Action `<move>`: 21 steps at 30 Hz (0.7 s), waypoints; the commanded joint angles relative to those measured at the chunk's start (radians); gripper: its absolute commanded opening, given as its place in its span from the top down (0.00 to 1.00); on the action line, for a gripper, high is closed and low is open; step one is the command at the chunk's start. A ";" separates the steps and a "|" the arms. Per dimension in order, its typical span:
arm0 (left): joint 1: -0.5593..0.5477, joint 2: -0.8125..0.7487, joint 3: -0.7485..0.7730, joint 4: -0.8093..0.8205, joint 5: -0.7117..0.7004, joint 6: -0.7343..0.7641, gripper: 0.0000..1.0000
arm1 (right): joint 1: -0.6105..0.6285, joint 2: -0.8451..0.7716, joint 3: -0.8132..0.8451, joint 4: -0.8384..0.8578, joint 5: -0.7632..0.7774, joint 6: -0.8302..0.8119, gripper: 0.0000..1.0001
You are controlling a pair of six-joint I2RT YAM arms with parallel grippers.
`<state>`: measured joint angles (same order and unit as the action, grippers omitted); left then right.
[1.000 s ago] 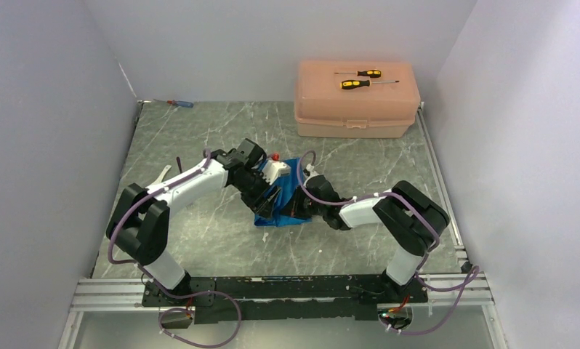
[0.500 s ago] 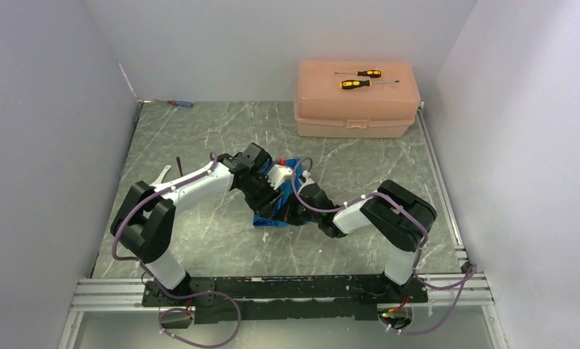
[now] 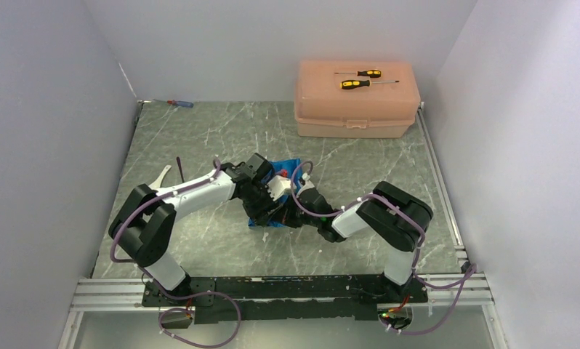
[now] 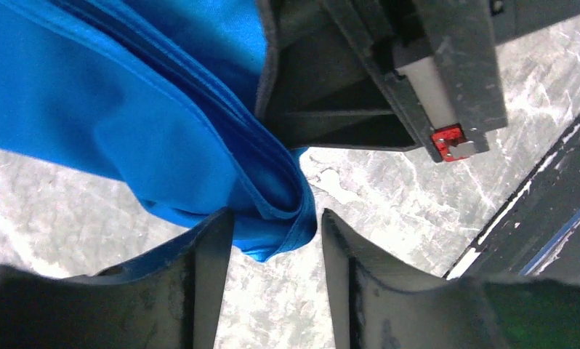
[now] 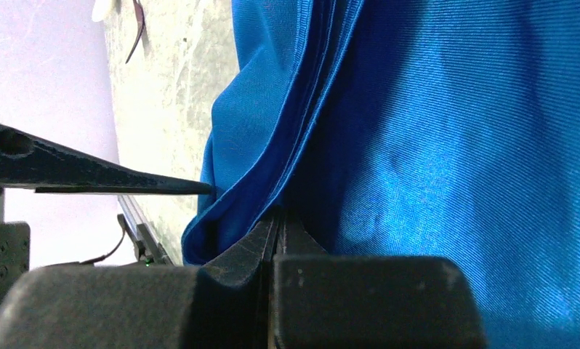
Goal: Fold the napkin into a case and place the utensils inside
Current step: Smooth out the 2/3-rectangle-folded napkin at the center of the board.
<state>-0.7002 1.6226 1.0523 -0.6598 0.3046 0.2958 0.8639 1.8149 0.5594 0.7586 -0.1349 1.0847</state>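
Observation:
The bright blue napkin (image 3: pixel 281 169) lies folded in layers at mid-table, mostly under both grippers. My right gripper (image 5: pixel 276 225) is shut, its tips pinching the layered edge of the napkin (image 5: pixel 432 145). My left gripper (image 4: pixel 272 233) is open, and a folded corner of the napkin (image 4: pixel 163 131) hangs between its fingertips (image 4: pixel 213 254) just above the marble. The right gripper's body (image 4: pixel 389 73) is close behind that corner. The utensils lie at the left: a dark purple fork (image 3: pixel 179 163) and a white spoon (image 3: pixel 161 177), apart from the cloth.
A peach plastic box (image 3: pixel 356 109) stands at the back right with two yellow-and-black screwdrivers (image 3: pixel 360 78) on its lid. A small blue-and-red screwdriver (image 3: pixel 179 103) lies at the back left. Grey walls close in both sides, and a metal rail (image 3: pixel 272 291) runs along the near edge.
Both grippers and the napkin between them have shifted a little left and toward the near edge. The right arm's elbow has swung left with them.

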 commanded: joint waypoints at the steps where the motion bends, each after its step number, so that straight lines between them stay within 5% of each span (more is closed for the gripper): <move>1: -0.007 -0.043 0.010 0.030 -0.050 0.021 0.53 | 0.020 -0.018 0.008 0.036 0.033 -0.016 1.00; 6: -0.005 -0.031 0.050 0.030 -0.076 0.010 0.97 | 0.040 -0.014 0.037 0.005 0.036 -0.032 1.00; 21: -0.004 -0.015 0.125 -0.013 -0.003 -0.031 0.97 | 0.083 -0.017 0.087 -0.042 0.049 -0.094 1.00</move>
<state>-0.7017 1.6135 1.1679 -0.6697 0.2668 0.2832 0.9321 1.8149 0.6144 0.7067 -0.1013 1.0222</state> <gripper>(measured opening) 0.043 0.009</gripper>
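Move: The napkin's near-left fold corner sits almost between my open left fingertips, about 1 cm to the right and 1 cm lower. The napkin's middle lies some 8 cm ahead of that hand, 5 cm to the right and 3 cm lower. From my shut right fingertips, tucked against the inside of the fold, the corner is about 3 cm to the left and 1 cm back, and the napkin's middle is some 8 cm straight ahead and 1 cm lower. I shut my left fingers on the napkin's fold corner while easing about 1 cm forward, then draw the pinched edge up and forward and somewhat right, nearly 5 cm in all. My right hand keeps its fingers shut in the fold and slides about 2 cm left and 1 cm back underneath, towards the corner. ##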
